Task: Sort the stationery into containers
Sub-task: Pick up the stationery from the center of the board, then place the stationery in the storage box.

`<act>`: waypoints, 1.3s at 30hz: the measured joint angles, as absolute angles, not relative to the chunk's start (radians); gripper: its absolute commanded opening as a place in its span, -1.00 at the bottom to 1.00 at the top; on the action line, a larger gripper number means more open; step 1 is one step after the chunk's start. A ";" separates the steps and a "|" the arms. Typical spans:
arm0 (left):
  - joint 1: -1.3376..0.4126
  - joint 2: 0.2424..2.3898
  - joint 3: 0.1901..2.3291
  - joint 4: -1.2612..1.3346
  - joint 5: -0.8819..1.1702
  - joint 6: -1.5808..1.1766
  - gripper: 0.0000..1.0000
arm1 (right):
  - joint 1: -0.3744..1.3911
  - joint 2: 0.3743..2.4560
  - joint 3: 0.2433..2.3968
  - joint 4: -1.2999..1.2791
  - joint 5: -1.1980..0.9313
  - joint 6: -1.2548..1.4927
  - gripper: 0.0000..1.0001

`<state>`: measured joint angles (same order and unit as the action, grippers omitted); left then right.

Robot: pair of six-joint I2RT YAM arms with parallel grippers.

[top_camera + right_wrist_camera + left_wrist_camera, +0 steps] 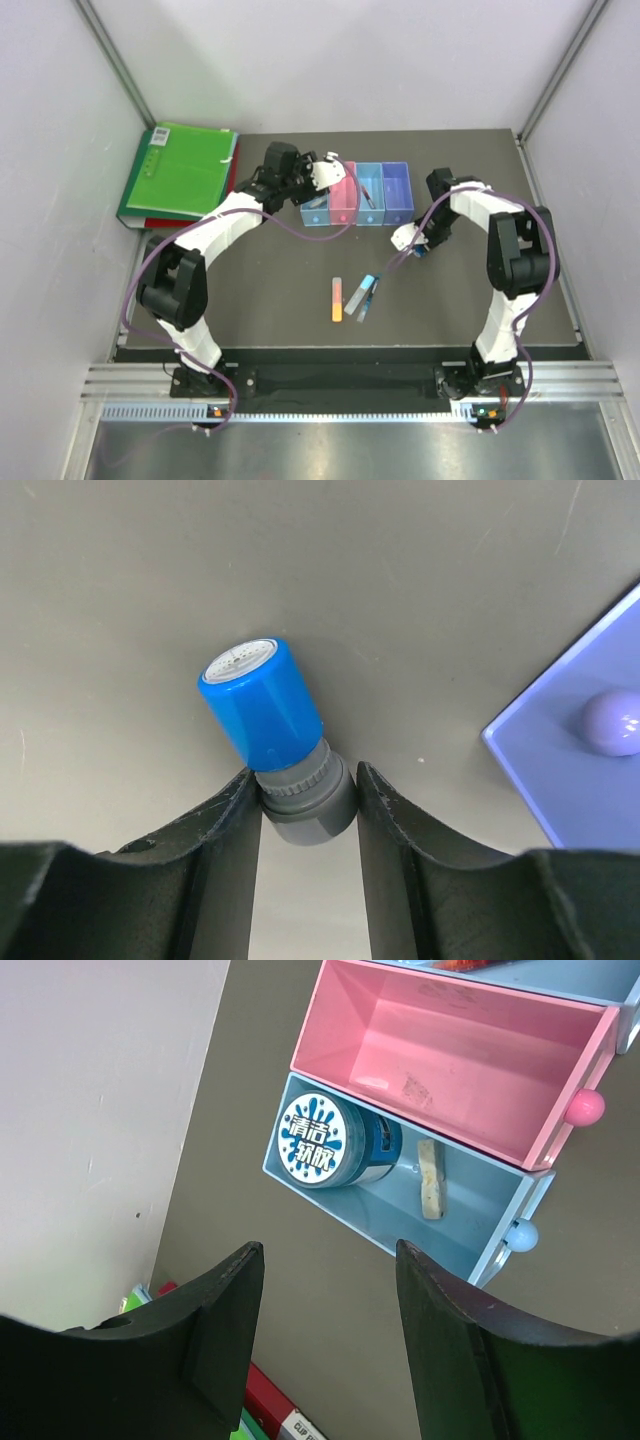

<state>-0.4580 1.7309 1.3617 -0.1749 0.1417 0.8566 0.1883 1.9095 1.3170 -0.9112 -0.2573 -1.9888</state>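
In the right wrist view a small blue-capped piece lies on the table. My right gripper is shut on its grey base, one finger on each side. From above, that gripper sits in front of the purple bin. My left gripper is open and holds nothing, hovering by the outer light blue bin. The round blue tub of cleaning gel lies in that bin. The pink bin beside it looks bare. An orange-pink stick, a grey stick and a thin blue pen lie mid-table.
The big green folder rests on a red one at the back left. A small beige piece also lies in the bin with the tub. The purple bin's corner and knob stand just right of my right fingers.
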 measured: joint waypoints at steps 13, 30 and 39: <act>-0.458 1.731 1.362 -0.175 0.154 0.836 0.21 | 0.196 1.778 1.175 -0.816 -0.390 -1.989 -0.91; -0.461 1.729 1.341 -0.141 0.191 0.771 0.21 | 0.200 1.612 1.125 -0.579 -0.469 -1.848 -0.91; -0.508 1.694 1.184 0.061 0.214 0.727 0.22 | 0.202 1.608 1.139 -0.364 -0.455 -1.505 -0.94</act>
<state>-0.5076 1.6936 1.1835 0.0612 0.2142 0.7269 0.2020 1.6081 1.1393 -0.3641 -0.4545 -1.5055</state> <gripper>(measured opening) 0.612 0.389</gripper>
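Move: The blue glue stick is already pinched in the right hand, low over the board. The purple compartment it is carried towards has its middle some 15 cm ahead and 7 cm left of that hand, about level in height. The blue compartment with the red pen lies 15 cm ahead and 15 cm left; the blue marker is 14 cm back and 16 cm left. From the left hand, the purple compartment is about 5 cm ahead, 26 cm right and 16 cm below. The blue glue stick, kept pinched by its grey end, first goes about 2 cm left and 2 cm back close over the board. The right hand then lifts it to some 11 cm up, carrying it forward and farther left towards the purple compartment while its fingers swing from down to forward-left and the hand turns clockwise. The open, empty left hand eases right, back and slightly down late on. ##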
